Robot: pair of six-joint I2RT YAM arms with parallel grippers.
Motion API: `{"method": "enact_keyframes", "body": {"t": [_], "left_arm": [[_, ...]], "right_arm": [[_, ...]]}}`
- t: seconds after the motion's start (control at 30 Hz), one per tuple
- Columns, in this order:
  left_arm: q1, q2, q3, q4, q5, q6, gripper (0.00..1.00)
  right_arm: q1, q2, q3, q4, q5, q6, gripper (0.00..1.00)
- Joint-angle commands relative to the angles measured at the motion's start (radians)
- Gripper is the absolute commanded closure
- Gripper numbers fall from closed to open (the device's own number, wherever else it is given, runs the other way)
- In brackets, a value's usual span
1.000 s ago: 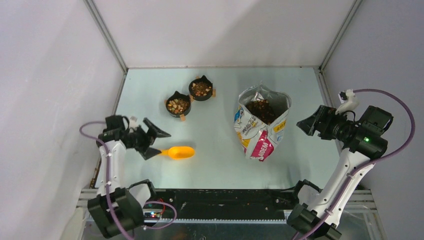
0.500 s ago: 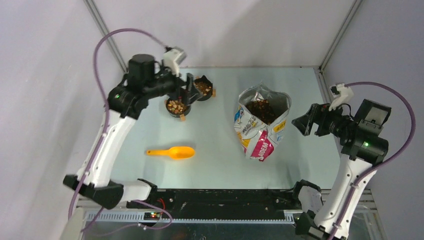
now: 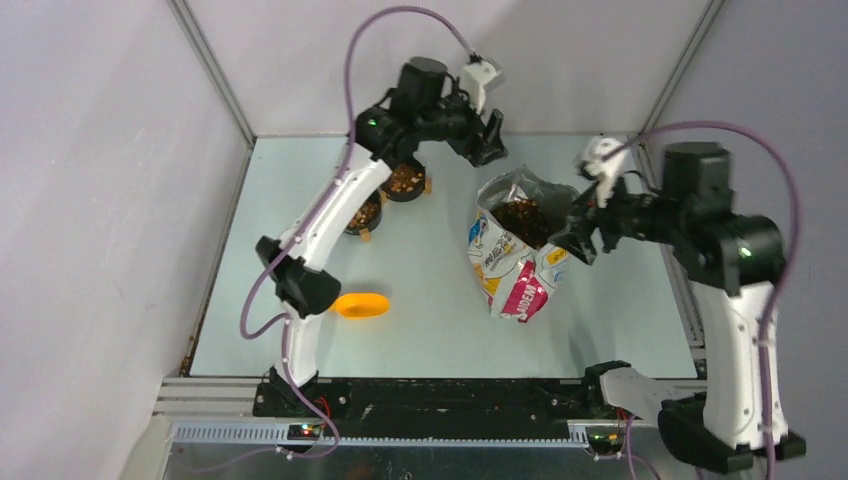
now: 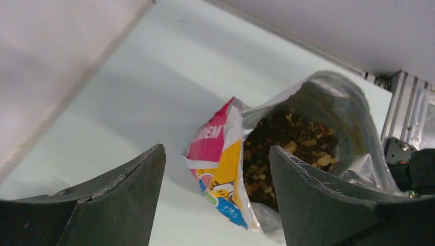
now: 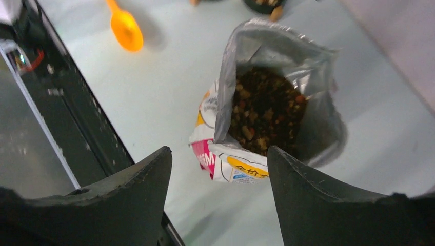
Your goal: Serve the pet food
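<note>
The pet food (image 3: 525, 220) is brown kibble filling an open printed bag (image 3: 515, 280) that stands at mid-table. More kibble fills two black bowls (image 3: 405, 180) (image 3: 360, 213) at the back left. My left gripper (image 3: 490, 140) hovers open above and behind the bag's mouth, holding nothing. In the left wrist view the bag (image 4: 220, 169) and its kibble (image 4: 292, 146) show between the left gripper's (image 4: 216, 151) jaws. My right gripper (image 3: 580, 235) is open beside the bag's right rim. The right wrist view looks down on the kibble (image 5: 267, 110) past the empty right gripper (image 5: 219, 151).
An orange scoop (image 3: 365, 305) lies on the table at front left, its handle hidden behind the left arm's elbow; it also shows in the right wrist view (image 5: 125, 31). White walls enclose the table on three sides. A black rail (image 3: 450, 395) runs along the near edge.
The left arm swung up from beside the scoop, over the bowls, to the back above the bag. The right gripper moved left to the bag's right rim.
</note>
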Motion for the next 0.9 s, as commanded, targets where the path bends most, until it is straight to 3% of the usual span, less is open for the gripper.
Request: {"method": "enact_keyframes", "body": {"t": [0.0, 0.1, 0.27, 0.43, 0.57, 0.77, 0.87], "left_arm": [[-0.054, 0.076, 0.021, 0.006, 0.019, -0.031, 0.21], [-0.065, 0.103, 0.008, 0.023, -0.016, -0.057, 0.24], [-0.067, 0.140, 0.004, 0.035, -0.107, -0.061, 0.33], [-0.066, 0.156, -0.006, 0.047, -0.119, -0.072, 0.50], [-0.064, 0.163, -0.008, 0.049, -0.115, -0.099, 0.58], [-0.059, 0.168, -0.015, 0.042, -0.115, -0.094, 0.64], [-0.054, 0.177, -0.016, 0.023, -0.113, -0.084, 0.75]], "right_arm": [[0.188, 0.074, -0.084, 0.001, 0.248, -0.110, 0.30], [0.285, 0.102, -0.120, 0.046, 0.314, -0.126, 0.32], [0.339, 0.167, -0.156, 0.118, 0.370, -0.124, 0.38], [0.376, 0.192, -0.229, 0.195, 0.400, -0.145, 0.41], [0.412, 0.216, -0.282, 0.214, 0.468, -0.164, 0.44], [0.458, 0.213, -0.256, 0.188, 0.499, -0.187, 0.64], [0.492, 0.205, -0.221, 0.119, 0.485, -0.191, 0.83]]}}
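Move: The pet food bag's far rim lies about 2 cm ahead of the left hand, 5 cm to its right and 10 cm below. The near rim is some 5 cm ahead of the right hand, 6 cm left, 15 cm down; the kibble is about 12 cm ahead, 6 cm left and 21 cm below that hand. From the left hand, the far bowl is roughly 14 cm forward and 16 cm left, 35 cm below. The open bag's rim is taken from both sides. The left hand sinks some 9 cm and goes 4 cm right to the far rim, then stays there as its fingers close around the edge. The right hand comes down about 15 cm, with 5 cm each forward and left, rolling some 30 degrees left side down, its fingers narrowing astride the near rim. ##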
